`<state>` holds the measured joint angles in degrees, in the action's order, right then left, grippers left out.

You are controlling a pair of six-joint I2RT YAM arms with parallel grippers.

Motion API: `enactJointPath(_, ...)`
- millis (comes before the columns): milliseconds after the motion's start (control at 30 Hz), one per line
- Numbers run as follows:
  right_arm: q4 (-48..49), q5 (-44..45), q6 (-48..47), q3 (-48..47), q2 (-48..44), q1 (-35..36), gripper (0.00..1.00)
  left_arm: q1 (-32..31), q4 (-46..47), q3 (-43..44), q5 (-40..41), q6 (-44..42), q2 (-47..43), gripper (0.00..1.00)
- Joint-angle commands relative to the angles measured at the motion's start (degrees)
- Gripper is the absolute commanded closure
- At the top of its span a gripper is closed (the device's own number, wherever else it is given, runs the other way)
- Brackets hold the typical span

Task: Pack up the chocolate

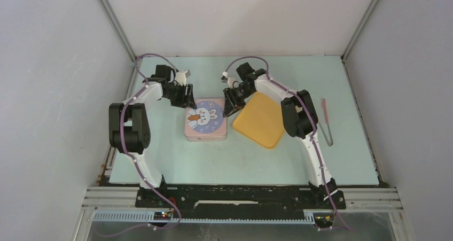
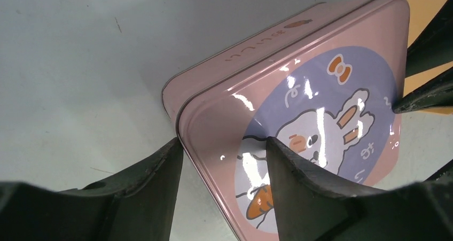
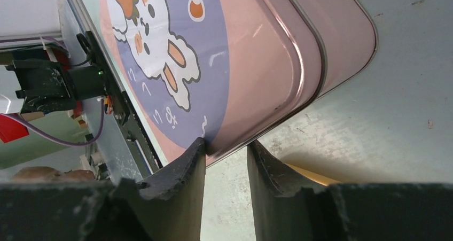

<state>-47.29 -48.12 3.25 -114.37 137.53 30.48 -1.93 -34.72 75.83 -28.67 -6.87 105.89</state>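
Observation:
No chocolate shows in any view. A closed pink tin (image 1: 206, 119) with a rabbit on its lid lies mid-table. My left gripper (image 1: 188, 107) is at the tin's far left corner. In the left wrist view it (image 2: 221, 142) stands open astride the lid's (image 2: 299, 91) edge, one finger on the lid and the other outside the wall. My right gripper (image 1: 229, 109) is at the tin's right edge. In the right wrist view its jaws (image 3: 227, 144) are closed down on the lid's (image 3: 256, 54) rim, one fingertip on top and one outside.
A yellow-orange pad (image 1: 262, 119) lies right of the tin, under the right arm, and shows behind the right finger (image 3: 315, 174). Pink tongs (image 1: 326, 122) lie near the table's right side. The right gripper's dark fingers (image 2: 427, 91) show in the left wrist view.

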Motion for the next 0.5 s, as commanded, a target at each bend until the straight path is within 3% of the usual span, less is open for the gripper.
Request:
enactJointPath(0,0.8,8.67,-2.41,-0.8,4.65,0.15,0.65,-2.1,2.98,3.0,-1.59,1.83,3.58,0.39)
enactJointPath(233,1.48,11.03,-3.01,0.65,-1.98,-1.65,0.47,-2.38,3.63,4.47,-1.66,1.11,5.38,0.4)
enactJointPath(467,0.88,12.31,-2.44,-3.28,-1.38,-6.34,0.42,-2.39,3.75,7.41,-2.53,2.22,7.58,0.41)
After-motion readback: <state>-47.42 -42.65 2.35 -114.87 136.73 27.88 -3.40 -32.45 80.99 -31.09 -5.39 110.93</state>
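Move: The tin is between the hands: its middle lies about 7 cm to the left gripper's right, some 6 cm back and 3 cm below it, with the fingers already straddling the rim. From the right gripper, that middle is roughly 10 cm to the left, 3 cm back and 3 cm down. The yellow tray's middle lies some 14 cm to the right gripper's right, 3 cm back and 5 cm below. Keep the left gripper's fingers over the tin's far left rim and push the tin forward and right, about 3 cm forward and 2 cm right, level. Open the right fingers well wider around the right rim and, once they part, take that gripper forward and right too, about 3.5 cm in all, away from the tin's middle. ##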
